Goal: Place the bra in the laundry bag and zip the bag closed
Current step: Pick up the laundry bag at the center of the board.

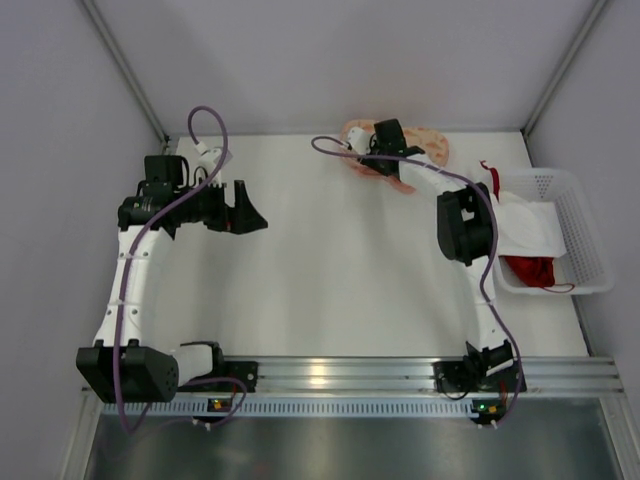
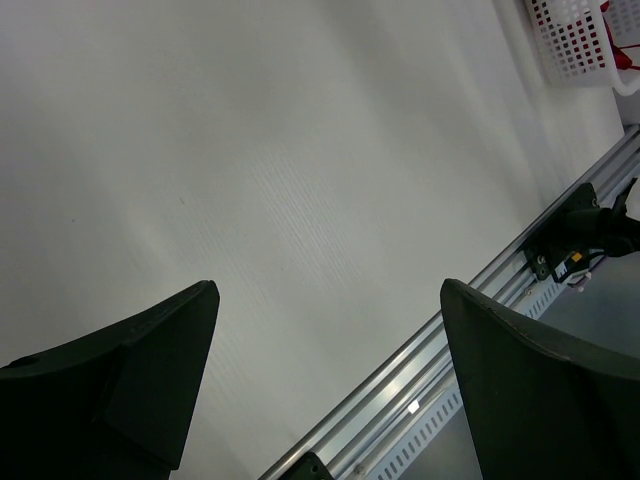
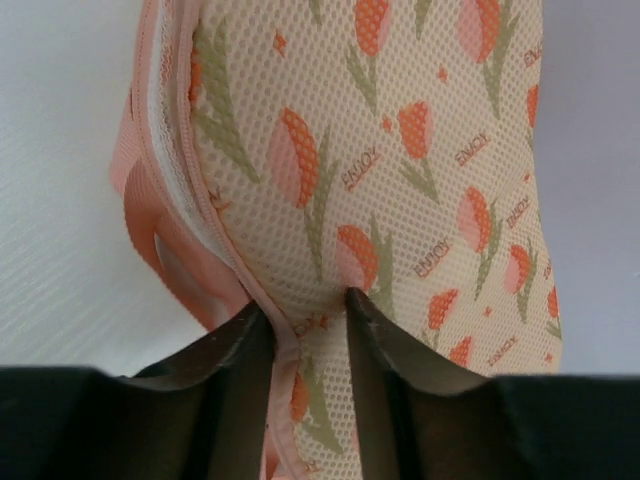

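The laundry bag (image 1: 432, 146) lies at the far edge of the table, a peach mesh pouch with an orange tulip print (image 3: 400, 150). My right gripper (image 1: 386, 150) is down on its left part and hides some of it. In the right wrist view the right gripper (image 3: 305, 305) is closing on the bag's piped rim, and both fingertips dent the mesh. The zip edge gapes at the left with pink lining showing. The red bra (image 1: 530, 270) lies in the white basket (image 1: 585, 235) at the right. My left gripper (image 1: 250, 212) hangs open over bare table (image 2: 330, 290).
A white cloth (image 1: 525, 220) lies in the basket above the bra. The basket corner (image 2: 575, 40) shows in the left wrist view. A metal rail (image 1: 330, 375) runs along the near edge. Grey walls close in the left, far and right sides.
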Motion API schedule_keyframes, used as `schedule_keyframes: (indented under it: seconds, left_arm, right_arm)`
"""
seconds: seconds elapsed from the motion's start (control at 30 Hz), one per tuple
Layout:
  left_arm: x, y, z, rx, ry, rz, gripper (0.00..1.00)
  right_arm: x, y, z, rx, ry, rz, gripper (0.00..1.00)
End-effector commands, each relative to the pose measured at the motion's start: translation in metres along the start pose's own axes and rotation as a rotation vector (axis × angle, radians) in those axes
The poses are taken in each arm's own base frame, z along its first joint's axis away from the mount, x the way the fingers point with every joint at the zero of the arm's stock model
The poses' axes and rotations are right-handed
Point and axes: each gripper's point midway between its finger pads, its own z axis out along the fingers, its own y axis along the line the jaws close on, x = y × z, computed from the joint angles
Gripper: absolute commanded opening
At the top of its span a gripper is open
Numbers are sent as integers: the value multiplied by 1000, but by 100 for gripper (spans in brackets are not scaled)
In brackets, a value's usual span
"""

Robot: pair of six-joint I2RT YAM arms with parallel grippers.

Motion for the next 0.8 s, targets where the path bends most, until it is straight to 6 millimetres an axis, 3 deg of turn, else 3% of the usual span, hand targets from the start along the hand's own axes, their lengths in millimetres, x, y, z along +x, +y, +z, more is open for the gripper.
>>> schedule_keyframes:
  seconds: [0.0,0.07,0.1,0.3,0.6,0.77]
  left_arm:
    - [-11,1,1,10,-42,37,99]
    - [-11,0,1,11,-44,37,99]
    - [-11,0,1,13,-45,38,98]
    - [-12,-1,-2,1,-55,51,99]
    - [-14,4,-8,-58,-78,70,99]
    - [-18,12,-11,-111,-97,71,99]
  right_arm:
    - [-34,-27,-10,74,-84,-28,32]
    - [-39,-32,-16,86,-91,-33,5]
    - [-41,-34,-18,93,-95,-34,0]
    - [-54,-57,-41,140,-125,-57,0]
    - [-78,-123,-101,300,-185,-62,0]
    - [-86,-145,-127,373,-196,-85,0]
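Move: The laundry bag lies right under and in front of your right fingers, which stand half open over its near, zipped edge. Its middle is about 5 cm ahead, straight in line and 1 cm lower. The white basket stands some 42 cm to the right and 17 cm back, with the red bra in it about 34 cm right and 29 cm back. From the left hand, the bag is roughly 35 cm ahead, 31 cm right and 20 cm down. Shut the right gripper fully on the laundry bag's near edge, pinching the pink-trimmed zipper rim between the fingertips while the hand stays almost in place. Keep the pinch, ease upward, then lift faster to about 10 cm, letting the fingers tip up some 10 degrees. ##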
